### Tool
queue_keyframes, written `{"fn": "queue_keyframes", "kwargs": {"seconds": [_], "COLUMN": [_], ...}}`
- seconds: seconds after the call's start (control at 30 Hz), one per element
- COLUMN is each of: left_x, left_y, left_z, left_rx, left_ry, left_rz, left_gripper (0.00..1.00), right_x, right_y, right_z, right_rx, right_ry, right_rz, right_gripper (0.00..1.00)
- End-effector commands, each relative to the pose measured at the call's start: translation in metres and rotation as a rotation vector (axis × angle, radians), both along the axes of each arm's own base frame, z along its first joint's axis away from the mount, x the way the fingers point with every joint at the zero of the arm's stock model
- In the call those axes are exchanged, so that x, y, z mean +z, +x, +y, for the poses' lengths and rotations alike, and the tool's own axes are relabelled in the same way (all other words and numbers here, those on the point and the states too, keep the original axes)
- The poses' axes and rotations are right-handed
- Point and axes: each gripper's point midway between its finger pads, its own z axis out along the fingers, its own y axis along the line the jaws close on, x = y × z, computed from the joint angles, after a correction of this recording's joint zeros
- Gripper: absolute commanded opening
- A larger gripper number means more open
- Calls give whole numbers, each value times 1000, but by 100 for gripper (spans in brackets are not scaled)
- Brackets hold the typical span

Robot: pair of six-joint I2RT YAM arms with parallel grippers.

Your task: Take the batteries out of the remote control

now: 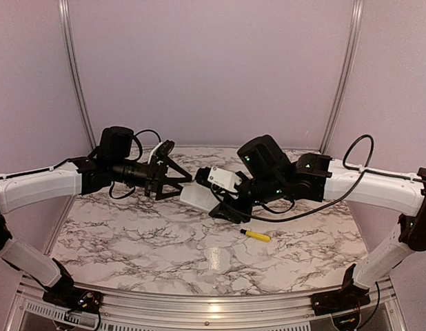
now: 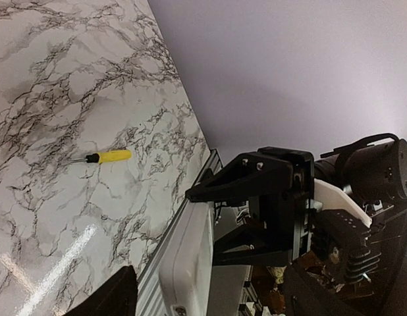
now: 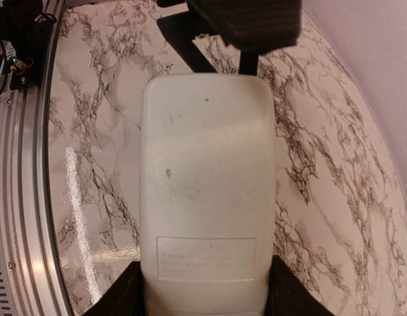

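The white remote control point(image 1: 196, 196) hangs above the marble table with my right gripper point(image 1: 224, 204) shut on one end. In the right wrist view its plain white face point(image 3: 207, 184) fills the frame between my two fingers point(image 3: 118, 293). My left gripper point(image 1: 185, 182) is open at the remote's free end, one finger on each side. The left wrist view shows the remote point(image 2: 187, 263) edge-on, running away from the camera towards the right gripper's black fingers point(image 2: 236, 181). The batteries are hidden, and no battery bay shows.
A yellow stick with a black tip point(image 1: 256, 235) lies on the marble table point(image 1: 165, 248), below and to the right of the grippers; it also shows in the left wrist view point(image 2: 108, 157). A metal rail point(image 1: 199, 303) runs along the near edge.
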Motion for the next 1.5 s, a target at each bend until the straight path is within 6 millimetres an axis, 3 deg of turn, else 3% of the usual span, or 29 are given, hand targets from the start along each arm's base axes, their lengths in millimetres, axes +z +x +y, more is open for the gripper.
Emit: {"fn": "queue_keyframes", "kwargs": {"seconds": [0.0,0.27,0.67,0.8,0.83,0.9,1.0,1.07,1.2,1.3,1.47], "left_x": [-4,-11,-6,-2,-1,2,5,6,6,-7,-23], "left_y": [-10,-23,-25,-28,-28,-28,-24,-21,-13,-3,31], "left_z": [-10,-29,-48,-51,-52,-51,-48,-46,-42,-32,6], "left_rx": [-53,-79,-51,-40,-35,-21,15,37,90,157,367], "left_ry": [17,34,4,-8,-11,-17,-13,-4,43,154,434], "left_rz": [3,4,-10,-14,-18,-28,-43,-52,-70,-67,-169], "left_gripper": [78,63,20,0,0,0,0,0,0,0,0], "right_x": [25,31,37,40,41,41,39,42,52,59,75], "right_y": [12,14,4,4,5,9,17,21,27,27,30], "right_z": [9,11,2,-2,-3,-8,-17,-23,-32,-37,-52], "right_rx": [-24,-25,0,-11,-26,-64,-133,-175,-229,-249,-329], "right_ry": [66,79,107,120,123,128,121,123,139,151,185], "right_rz": [-35,-56,-65,-71,-75,-85,-102,-113,-146,-152,-161], "right_gripper": [0,0,0,0,1,13,61,80,89,97,99]}}
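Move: The remote control is still gripped by the right hand at its right-hand end. Its middle lies about 2 cm ahead of that hand, 4 cm to its left and 1 cm below it. From the open left hand, the remote's middle is some 6 cm right, 3 cm back and 3 cm lower. The yellow screwdriver lies on the table, roughly 24 cm right, 1 cm back and 25 cm below the left hand; from the right hand it is about 14 cm right, 2 cm ahead and 21 cm down. Rightward and back, dipping slightly, the left hand travels about 5 cm and closes its fingers on the remote's left-hand end. The right hand, lifting a little first, then opens wide, lets go and draws off up and to the right, about 5 cm up. Keeping its grip, the left hand finally swings some 4 cm forward, its wrist turning counter-clockwise with the fingers tipping down. ##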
